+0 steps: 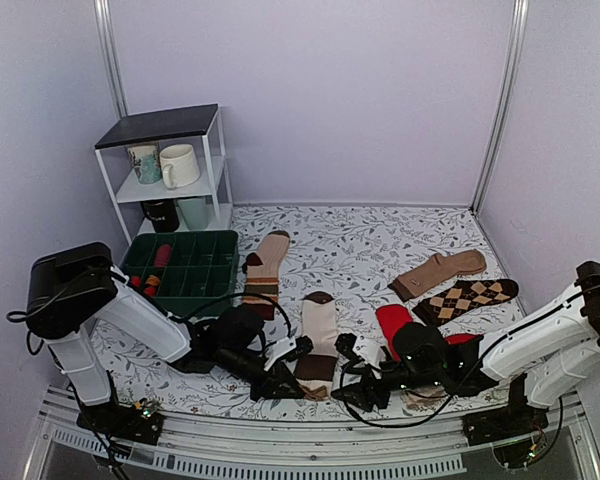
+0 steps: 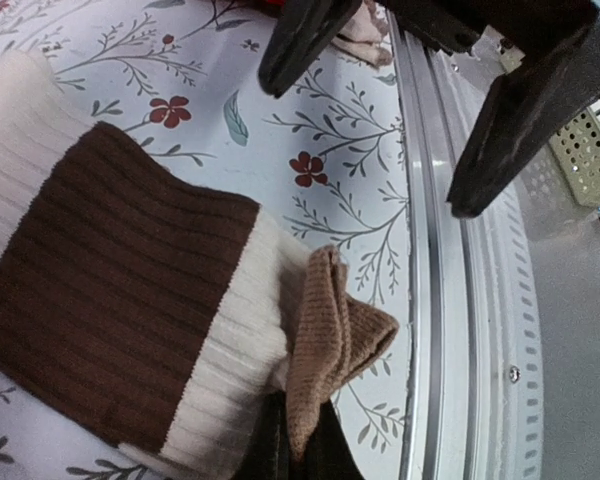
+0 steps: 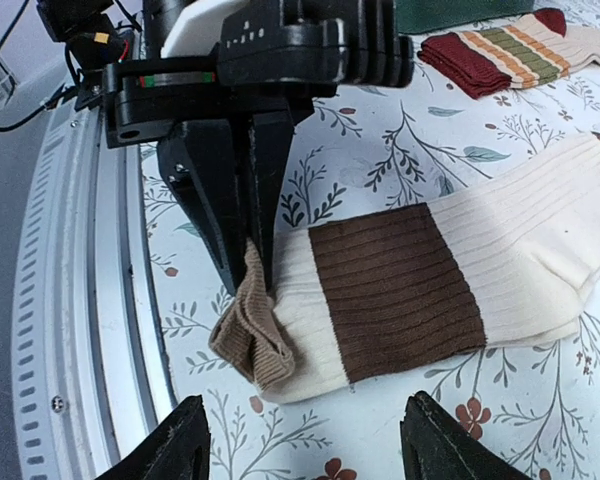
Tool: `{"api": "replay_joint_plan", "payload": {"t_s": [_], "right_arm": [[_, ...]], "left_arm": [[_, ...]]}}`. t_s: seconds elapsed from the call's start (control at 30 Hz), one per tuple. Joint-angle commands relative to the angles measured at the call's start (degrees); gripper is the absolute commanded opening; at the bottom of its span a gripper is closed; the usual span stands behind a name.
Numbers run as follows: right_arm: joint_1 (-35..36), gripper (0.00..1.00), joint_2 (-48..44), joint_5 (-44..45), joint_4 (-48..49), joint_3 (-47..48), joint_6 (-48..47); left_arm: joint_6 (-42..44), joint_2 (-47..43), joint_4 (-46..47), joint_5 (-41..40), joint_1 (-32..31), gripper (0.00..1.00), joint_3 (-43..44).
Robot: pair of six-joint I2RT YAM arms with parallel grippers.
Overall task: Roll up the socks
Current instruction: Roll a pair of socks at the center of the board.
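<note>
A cream-white sock (image 1: pixel 320 330) with a wide dark brown band (image 3: pixel 395 290) lies flat near the table's front edge. Its tan-brown cuff (image 3: pixel 252 340) is bunched and lifted. My left gripper (image 2: pixel 300 455) is shut on that cuff (image 2: pixel 330 335), its black fingers (image 3: pixel 245 215) standing over the sock's end. It also shows in the top view as the left gripper (image 1: pixel 288 384). My right gripper (image 3: pixel 310 445) is open just to the right of the sock with nothing between its fingertips. In the top view the right gripper (image 1: pixel 346 372) sits right of the cuff.
A tan striped sock (image 1: pixel 265 265), red socks (image 1: pixel 395 325), an argyle sock (image 1: pixel 470 297) and a plain tan sock (image 1: pixel 438 272) lie around. A green bin (image 1: pixel 185 265) and a shelf with mugs (image 1: pixel 170 160) stand back left. The metal edge rail (image 2: pixel 430 250) runs beside the cuff.
</note>
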Motion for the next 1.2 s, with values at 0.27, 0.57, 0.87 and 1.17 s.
{"api": "replay_joint_plan", "payload": {"t_s": [0.27,0.57,0.87,1.17], "right_arm": [[2.2,0.66,11.7,-0.5,7.4,6.3,-5.1],[4.2,0.65,13.6,-4.2,6.4,7.2,-3.0],[4.7,0.62,16.4,-0.1,3.4,9.1,-1.9],[4.7,0.1,17.2,6.9,1.0,10.1,0.6]], "left_arm": [[-1.0,3.2,-5.0,0.0,0.7,0.0,0.5],[-0.9,3.8,-4.4,0.1,1.0,0.0,0.4],[-1.0,4.2,-4.0,0.3,1.1,0.0,0.6],[-0.9,3.9,-3.7,0.1,1.1,0.0,0.2]]}}
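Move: The folded tan end of the cream-and-brown sock pair, still pinched by the left fingers, lies about 5 cm to the right hand's left, 1 cm back and some 4 cm below. From that hand, the brown band is roughly 5 cm ahead, 4 cm left and 6 cm lower; the red sock is about 8 cm ahead and 14 cm right, also 6 cm lower. For the left hand the tan end is right between its fingertips. Leftward and down goes the open right hand, about 4.5 cm across and 3.5 cm lower in all, towards the tan end; on the way it draws back some 2.5 cm, then eases forward again as it sinks, and its fingers close most of the way, one on each side of the folded tan flap just beside the left fingertips. The left hand stays put and keeps its pinch. ##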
